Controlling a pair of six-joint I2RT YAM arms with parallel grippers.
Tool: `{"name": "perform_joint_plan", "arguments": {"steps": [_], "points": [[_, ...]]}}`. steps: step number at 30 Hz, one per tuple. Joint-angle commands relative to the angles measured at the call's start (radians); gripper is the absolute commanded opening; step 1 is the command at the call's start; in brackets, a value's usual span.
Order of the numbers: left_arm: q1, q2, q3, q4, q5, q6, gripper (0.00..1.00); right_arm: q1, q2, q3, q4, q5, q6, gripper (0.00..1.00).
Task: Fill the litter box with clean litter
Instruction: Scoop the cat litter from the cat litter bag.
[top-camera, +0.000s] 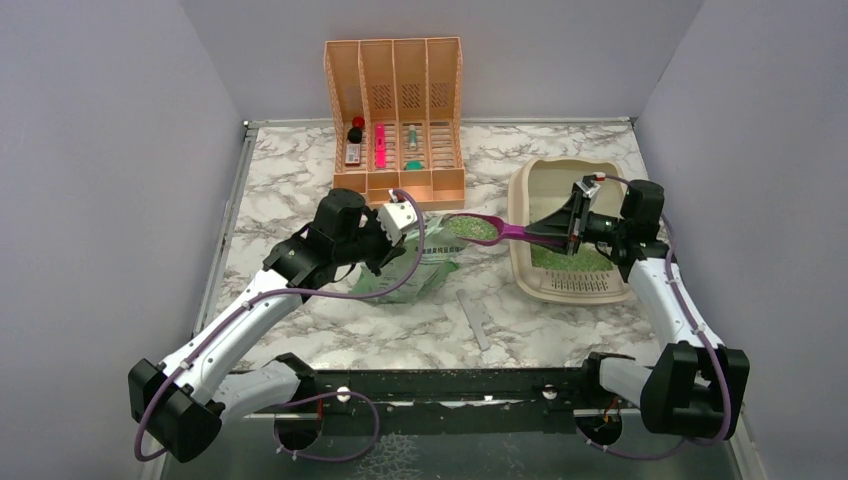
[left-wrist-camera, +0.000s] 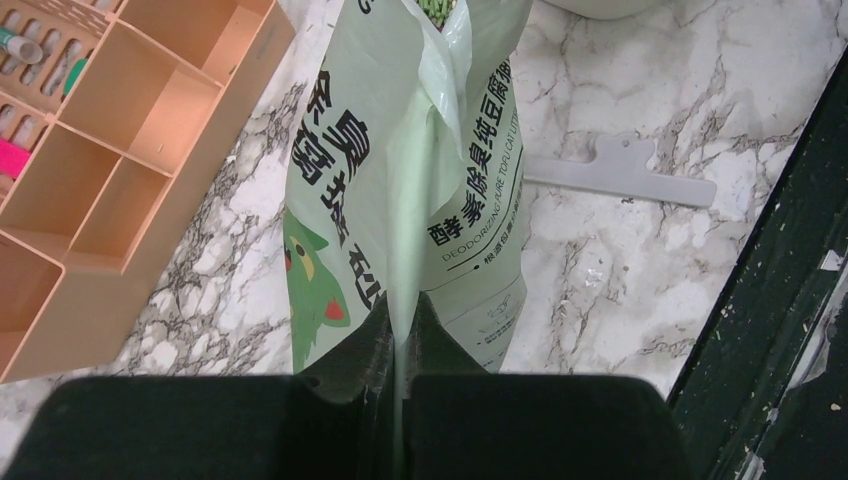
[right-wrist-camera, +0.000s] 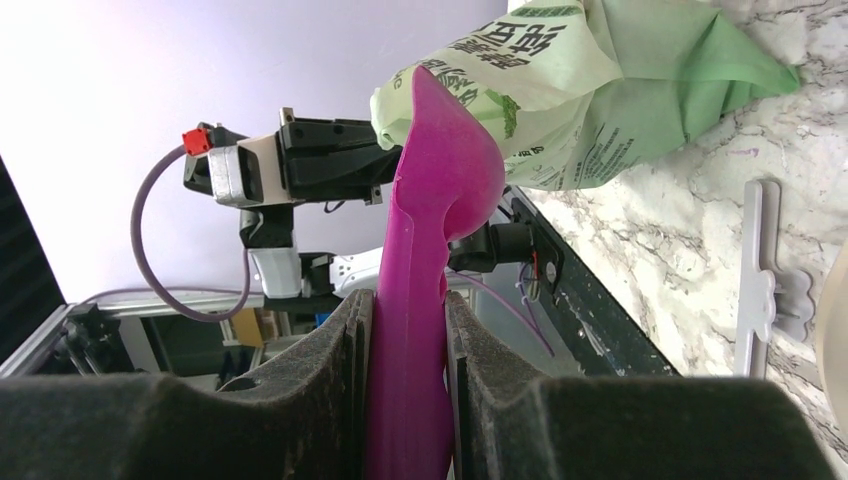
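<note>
The beige litter box (top-camera: 545, 185) sits at the right of the marble table, with a patch of green clean litter (top-camera: 560, 258) on its floor near the slotted grille. My right gripper (top-camera: 570, 232) hangs over the box, shut on the handle of a magenta scoop (top-camera: 505, 231). The scoop's bowl, heaped with green granules (top-camera: 470, 228), is at the mouth of the pale green litter bag (top-camera: 425, 265). My left gripper (left-wrist-camera: 400, 318) is shut on a fold of that bag (left-wrist-camera: 340, 180). In the right wrist view my right gripper (right-wrist-camera: 408, 310) clamps the scoop (right-wrist-camera: 435, 190) upright.
A peach slatted file organizer (top-camera: 395, 120) with small items stands at the back, just behind the bag (right-wrist-camera: 600, 90). A flat grey-white plastic strip (top-camera: 477, 318) lies on the table in front of the bag. Grey walls enclose three sides.
</note>
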Motion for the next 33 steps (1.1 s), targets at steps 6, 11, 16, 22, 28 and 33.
{"name": "perform_joint_plan", "arguments": {"steps": [6,11,16,22,28,33], "points": [[-0.003,0.001,0.047,0.066,-0.001,-0.026,0.00,-0.047,-0.033,-0.012,0.025,-0.058,0.018,0.01],[-0.005,0.007,0.050,0.072,-0.011,-0.037,0.00,-0.065,-0.049,-0.016,0.032,-0.072,0.029,0.01],[-0.005,0.016,0.050,0.072,-0.011,-0.043,0.00,-0.097,-0.071,-0.019,0.056,-0.086,0.058,0.01],[-0.005,0.022,0.059,0.072,-0.009,-0.049,0.00,-0.127,-0.087,-0.021,0.098,-0.098,0.099,0.01],[-0.004,0.022,0.057,0.073,-0.001,-0.051,0.00,-0.173,-0.097,-0.024,0.139,-0.106,0.139,0.01],[-0.005,0.013,0.051,0.073,0.034,-0.044,0.00,-0.229,-0.100,-0.035,0.201,-0.117,0.192,0.01]]}}
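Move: My right hand still holds the purple scoop, heaped with litter. The bag's mouth is about 15 cm to its left, roughly 1 cm ahead and some 4 cm lower. The litter box lies about 9 cm ahead, 10 cm to the right and 20 cm below it; the grey clip lies 8 cm back, 10 cm left, on the table. From my left hand, shut on the bag's edge, the mouth is about 9 cm right, 3 cm ahead and slightly lower. I back the loaded scoop away from the bag's mouth, my right hand going about 4 cm to the right and, mostly in the later part, rising some 2.5 cm. The wrist turns a little clockwise, under 10 degrees, so the bowl swings forward; the bowl stays face up and my grip on the handle holds. My left hand keeps its pinch on the bag's edge, nearly still. ##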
